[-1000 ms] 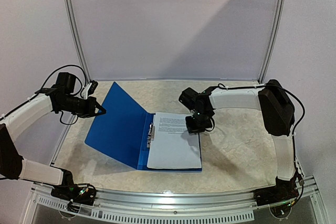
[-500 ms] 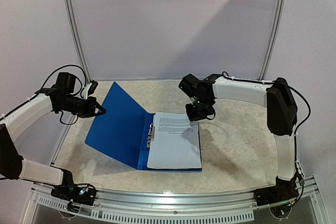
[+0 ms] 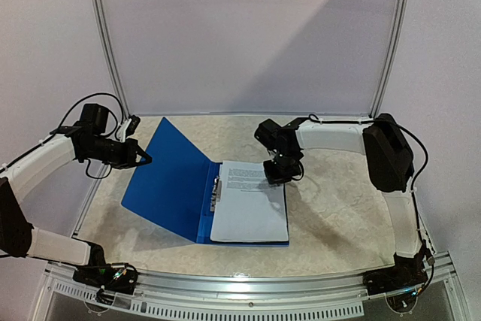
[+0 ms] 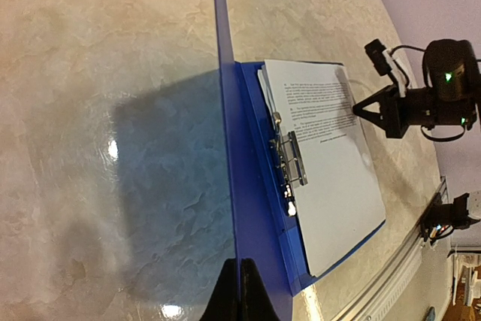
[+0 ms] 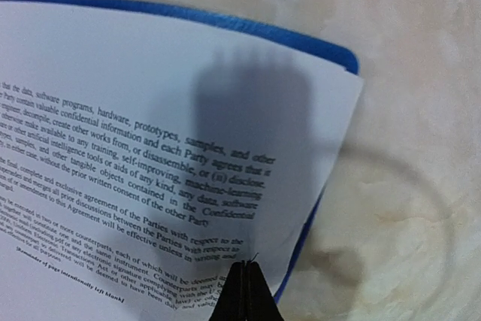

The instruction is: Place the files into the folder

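The blue folder (image 3: 169, 178) lies open, its left cover raised off the table. My left gripper (image 3: 143, 158) is shut on that cover's outer edge; in the left wrist view the jaws (image 4: 238, 262) pinch the cover edge-on. The files (image 3: 248, 208), white sheets with black text, rest on the folder's right half beside the metal clip (image 4: 289, 159). My right gripper (image 3: 276, 174) is shut on the edge of the top sheet (image 5: 150, 95) near its far right corner. The folder's blue rim (image 5: 301, 39) shows past the sheet.
The beige marbled table (image 3: 338, 208) stretches to the right of the folder. A metal rail (image 3: 248, 283) runs along the near edge between the arm bases. White panels in a metal frame (image 3: 105, 50) close off the back.
My right gripper lifted and drew back from the sheets, then came back down over their far right corner. The left arm and the raised cover have not moved.
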Robot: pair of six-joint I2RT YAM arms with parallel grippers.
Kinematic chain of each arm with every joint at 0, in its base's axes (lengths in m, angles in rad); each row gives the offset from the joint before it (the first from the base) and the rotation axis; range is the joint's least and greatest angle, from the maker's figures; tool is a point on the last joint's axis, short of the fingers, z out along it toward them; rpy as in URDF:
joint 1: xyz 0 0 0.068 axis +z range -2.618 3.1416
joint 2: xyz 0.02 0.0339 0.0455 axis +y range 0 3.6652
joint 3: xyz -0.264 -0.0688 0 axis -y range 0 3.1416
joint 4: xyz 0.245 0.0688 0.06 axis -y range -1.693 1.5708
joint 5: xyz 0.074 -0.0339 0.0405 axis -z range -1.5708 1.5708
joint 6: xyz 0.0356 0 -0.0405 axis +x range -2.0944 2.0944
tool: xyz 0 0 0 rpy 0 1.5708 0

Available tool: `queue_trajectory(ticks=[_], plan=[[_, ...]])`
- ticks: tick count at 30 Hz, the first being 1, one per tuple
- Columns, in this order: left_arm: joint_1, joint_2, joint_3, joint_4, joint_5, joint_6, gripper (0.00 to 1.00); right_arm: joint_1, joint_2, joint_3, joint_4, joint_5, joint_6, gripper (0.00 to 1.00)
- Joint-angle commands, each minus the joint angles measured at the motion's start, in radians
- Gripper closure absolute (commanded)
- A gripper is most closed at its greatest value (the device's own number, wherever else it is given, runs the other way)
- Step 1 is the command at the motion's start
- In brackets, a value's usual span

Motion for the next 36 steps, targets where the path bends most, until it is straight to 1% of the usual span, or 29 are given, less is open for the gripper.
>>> queue_trajectory(ticks=[1,7,17,21,24,26,31,33,36], plan=[[0.012,-0.007,-0.013,0.008,0.005,0.007,1.00,0.015,0.054,0.023,0.028,-0.054,0.000,1.00],[0.012,-0.009,-0.013,0.008,0.007,0.005,1.00,0.026,0.061,0.034,0.052,-0.079,0.013,1.00],[0.011,-0.010,-0.013,0.007,0.007,0.004,1.00,0.027,0.036,0.056,0.027,-0.049,0.013,1.00],[0.011,-0.011,-0.013,0.005,0.007,0.007,1.00,0.027,0.003,0.096,-0.009,0.016,-0.010,0.96],[0.011,-0.008,-0.014,0.008,0.006,0.005,1.00,0.028,-0.030,0.124,-0.008,0.027,-0.030,0.89],[0.011,-0.008,-0.014,0.008,0.006,0.005,1.00,0.031,-0.049,0.133,0.027,0.001,-0.054,0.84],[0.011,-0.008,-0.014,0.007,0.004,0.006,1.00,0.069,-0.039,0.182,0.137,-0.127,-0.094,0.79],[0.013,-0.008,-0.014,0.006,0.002,0.007,1.00,0.085,-0.012,0.203,0.191,-0.201,-0.108,0.77],[0.013,-0.006,-0.015,0.009,0.002,0.006,1.00,0.091,0.027,0.211,0.308,-0.340,-0.092,0.68]])
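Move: The top sheet, lying on the stack in the open folder, has its middle about 9 cm to the left of the right hand and 7 cm back, roughly 1 cm below the fingertips. From the same hand the metal clip is some 17 cm to the left and 5 cm back, and the raised blue cover's middle about 32 cm left, level fore-and-aft. From the left hand, the sheet's middle lies some 25 cm to the right, 2 cm back and 16 cm below. The sheet's right margin is nudged towards the clip by the right hand's closed fingertips, which settle down about 1 cm onto it, slide 2 cm left and pause. They then lift clear some 9 cm, swinging another 8 cm left and slightly forward above the sheet's top, opening about a quarter while the hand's left side rolls up. The left hand keeps holding the cover up. ##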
